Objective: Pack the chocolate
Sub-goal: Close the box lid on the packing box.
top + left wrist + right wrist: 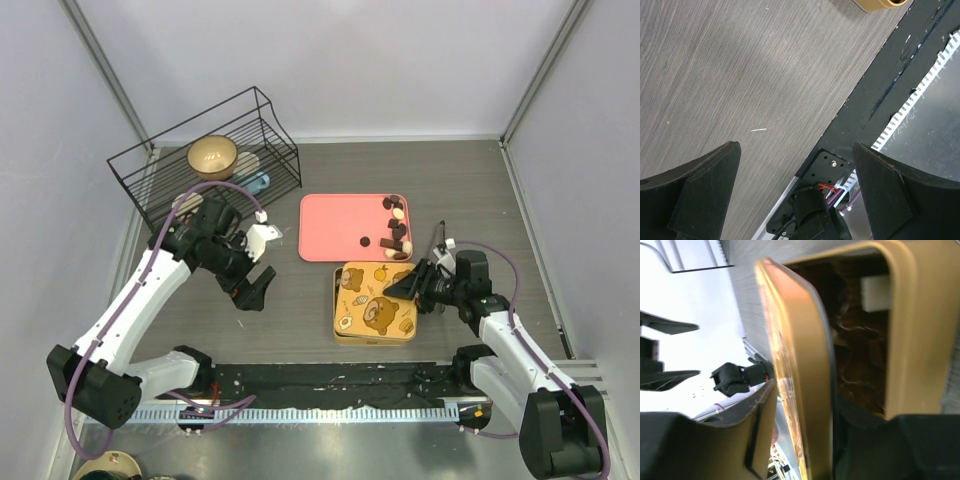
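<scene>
Several small chocolate pieces [397, 225], dark brown and some cream-topped, lie along the right side of the pink tray [335, 225]; one dark piece [365, 242] sits apart near its front edge. The gold tin [375, 302] with a bear-print lid stands just in front of the tray. My right gripper [415, 285] is partly open around the lid's right edge. In the right wrist view the lid [800, 365] stands tilted up between my fingers, off the tin base [902, 340]. My left gripper [255, 290] is open and empty over bare table, left of the tin [875, 4].
A black wire basket [205, 150] at the back left holds a gold bowl [212, 155]. A black mat [330, 378] and a toothed rail [300, 410] run along the near edge. Grey walls close in both sides.
</scene>
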Controlling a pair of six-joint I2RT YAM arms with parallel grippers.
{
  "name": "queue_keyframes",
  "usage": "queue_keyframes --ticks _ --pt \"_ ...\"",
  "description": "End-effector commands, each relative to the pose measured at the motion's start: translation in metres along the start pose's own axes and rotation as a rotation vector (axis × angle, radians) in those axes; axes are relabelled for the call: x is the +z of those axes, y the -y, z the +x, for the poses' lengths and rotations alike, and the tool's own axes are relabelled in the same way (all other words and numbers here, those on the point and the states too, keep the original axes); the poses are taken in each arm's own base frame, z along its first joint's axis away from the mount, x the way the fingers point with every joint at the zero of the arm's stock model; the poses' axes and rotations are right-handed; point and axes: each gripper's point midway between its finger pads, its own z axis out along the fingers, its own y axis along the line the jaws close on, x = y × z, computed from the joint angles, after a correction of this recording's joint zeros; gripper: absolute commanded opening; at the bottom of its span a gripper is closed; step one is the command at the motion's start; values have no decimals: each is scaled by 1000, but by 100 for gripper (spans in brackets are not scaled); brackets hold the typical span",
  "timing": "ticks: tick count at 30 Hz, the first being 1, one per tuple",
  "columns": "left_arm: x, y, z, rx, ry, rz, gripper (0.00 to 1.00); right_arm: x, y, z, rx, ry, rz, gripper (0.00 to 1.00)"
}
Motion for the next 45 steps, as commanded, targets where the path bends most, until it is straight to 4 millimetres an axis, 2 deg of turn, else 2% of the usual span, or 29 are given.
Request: queue_keyframes --ticks 1,3,4,9,10,13,15,18,22,27,39,45 --pt "-6 9 -2 30 28 23 100 -7 8 -6 -12 29 104 49" --pt "-7 10 -2 32 29 28 100 -10 7 -7 -7 42 120 60" --pt "-7 12 -2 33 31 37 100 -11 6 -10 -11 61 123 86" --pt "-11 17 -4 45 41 46 100 -21 5 -16 -65 99 179 89" --pt "-11 16 -4 45 41 43 100 -24 -2 -19 -84 115 171 89" --pt "-9 16 -3 44 33 46 100 -28 -3 -18 -87 104 195 87" --pt "-8 17 -3 48 33 48 100 -31 6 -13 -65 78 248 88" --pt "-9 17 -2 48 35 48 100 -40 14 -12 -88 79 326 97" --pt "-10 19 -2 51 38 49 100 -57 12 -21 -130 113 418 100" --pt "-11 21 -3 54 47 53 100 -68 21 -28 -137 137 520 100" --pt "-13 26 -5 67 64 70 100 -68 28 -41 -106 172 590 100" --pt "-14 29 -5 76 68 76 100 -80 36 -62 -105 284 683 100"
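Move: The box lid sits between the right gripper's part-open fingers, its middle about 5 cm to the left, 4 cm back and 2 cm below. The packing box underneath is centred about 6 cm left, 4 cm back and 5 cm down. The pink tray is roughly 13 cm ahead and 10 cm left, the tongs 5 cm ahead and 9 cm right, both some 7 cm lower. From the left hand, the lid is about 26 cm right, 2 cm back and 9 cm below. Let go of the box lid with the right gripper: spread the half-open fingers to fully wide and draw the hand about 9 cm to the right, away from the box's middle, ending near the same height. Meanwhile tip the wrist over some 35 degrees so that the fingers swing from pointing left to pointing mostly down by the lid's far right corner. ##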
